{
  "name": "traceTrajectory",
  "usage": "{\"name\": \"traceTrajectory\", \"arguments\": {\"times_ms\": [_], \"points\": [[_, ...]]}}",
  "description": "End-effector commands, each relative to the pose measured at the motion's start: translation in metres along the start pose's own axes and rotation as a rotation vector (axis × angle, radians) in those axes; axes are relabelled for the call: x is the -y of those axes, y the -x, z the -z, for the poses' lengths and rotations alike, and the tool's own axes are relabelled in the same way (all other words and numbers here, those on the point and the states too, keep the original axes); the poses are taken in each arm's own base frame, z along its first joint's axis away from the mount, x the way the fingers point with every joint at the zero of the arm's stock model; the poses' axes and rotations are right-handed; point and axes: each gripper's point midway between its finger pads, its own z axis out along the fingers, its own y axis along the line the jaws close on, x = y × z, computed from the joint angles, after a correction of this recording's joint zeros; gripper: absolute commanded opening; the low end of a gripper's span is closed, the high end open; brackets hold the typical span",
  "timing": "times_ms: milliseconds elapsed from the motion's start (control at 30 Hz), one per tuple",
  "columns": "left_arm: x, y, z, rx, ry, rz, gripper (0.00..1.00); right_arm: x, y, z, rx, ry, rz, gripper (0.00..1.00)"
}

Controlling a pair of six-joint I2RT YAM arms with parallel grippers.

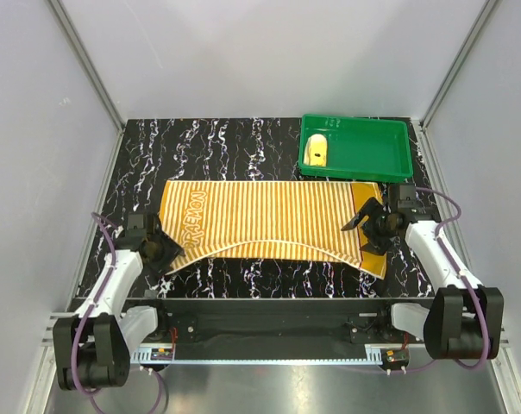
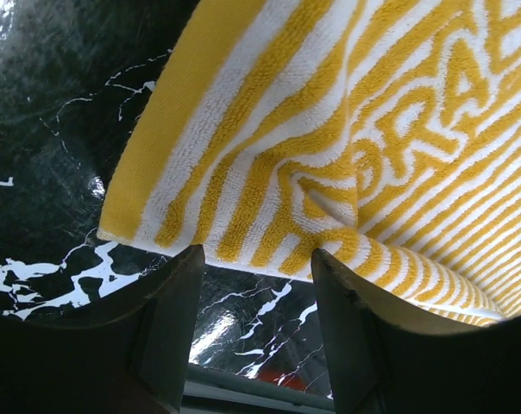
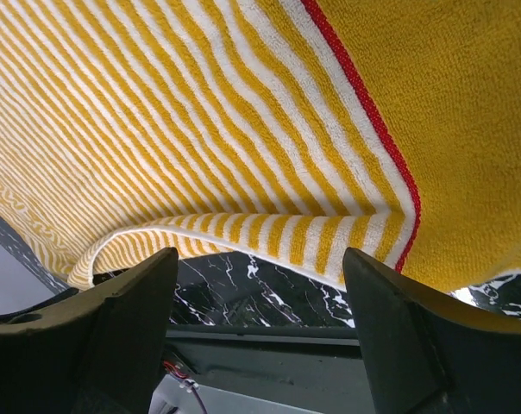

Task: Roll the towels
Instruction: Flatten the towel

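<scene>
The striped towel (image 1: 269,220) lies spread flat across the middle of the table, with woven lettering near its left end. Its right end is a plain yellow band (image 3: 467,129) edged by a red stitch line. My left gripper (image 1: 168,253) stands open at the towel's near left corner, and in the left wrist view the striped towel (image 2: 329,147) has a puckered hem just past the left gripper (image 2: 256,280), with nothing between the fingers. My right gripper (image 1: 362,222) is open at the near right corner; the lifted hem of the striped towel (image 3: 243,233) sits beyond the right gripper (image 3: 259,285). A small yellow towel (image 1: 316,153) lies rolled in the tray.
The green plastic tray (image 1: 373,159) stands at the back right, its near wall touching the towel's far edge. The black marbled tabletop (image 1: 140,164) shows around the towel. Grey walls close the table in on three sides, and a metal rail (image 1: 269,354) runs along the near edge.
</scene>
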Motion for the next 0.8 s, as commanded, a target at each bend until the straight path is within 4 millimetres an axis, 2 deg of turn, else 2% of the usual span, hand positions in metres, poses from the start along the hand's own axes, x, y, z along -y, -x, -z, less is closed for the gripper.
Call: {"name": "traceTrajectory", "arguments": {"times_ms": [0, 100, 133, 167, 267, 533, 667, 733, 767], "points": [[0.008, 0.012, -0.004, 0.050, -0.017, 0.032, 0.57, -0.013, 0.004, -0.011, -0.014, 0.070, -0.024, 0.84], [0.002, 0.019, -0.004, 0.063, 0.035, 0.019, 0.57, 0.001, 0.008, -0.019, -0.027, 0.050, -0.074, 0.84], [-0.003, 0.030, -0.004, 0.106, 0.078, 0.027, 0.56, 0.010, 0.008, -0.021, -0.027, 0.036, -0.097, 0.84], [-0.007, 0.032, -0.004, 0.114, 0.094, 0.036, 0.56, 0.019, 0.018, -0.018, 0.002, 0.034, -0.132, 0.84], [-0.015, 0.045, -0.003, 0.154, 0.102, 0.077, 0.56, 0.044, 0.028, -0.017, 0.030, -0.011, -0.196, 0.88], [-0.035, 0.073, 0.000, 0.177, 0.100, 0.236, 0.55, 0.088, 0.021, -0.028, -0.024, -0.050, -0.390, 0.86], [-0.046, 0.088, 0.009, 0.239, 0.105, 0.306, 0.55, 0.104, 0.036, -0.011, 0.079, -0.096, -0.414, 0.86], [-0.050, 0.092, 0.009, 0.246, 0.102, 0.321, 0.55, 0.106, 0.045, -0.003, 0.131, -0.094, -0.419, 0.86], [-0.045, 0.094, 0.008, 0.244, 0.072, 0.316, 0.54, 0.106, 0.048, -0.001, 0.139, -0.097, -0.420, 0.86]]}}
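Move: At about 5 cm left and 3 back of the left hand, 2 below it, lies the striped towel's near left corner; its far left corner is some 26 ahead and 6 left, the DORAEMON lettering 13 ahead and 5 right. The near right corner lies about 9 cm right and 11 back of the right hand, 8 below; the far right corner 20 ahead and 13 right of that hand, the green basket 31 ahead and 5 right. Spreading apart along the towel's near side, the left hand dips a centimetre and slides about 9 cm left over the near left corner, turning some 20 degrees counter-clockwise. The right hand sweeps 9 cm right while sinking 6 or so and easing back 3 towards the near right corner, turning clockwise. Both keep their fingers open, dragging the cloth outward with the tips. ##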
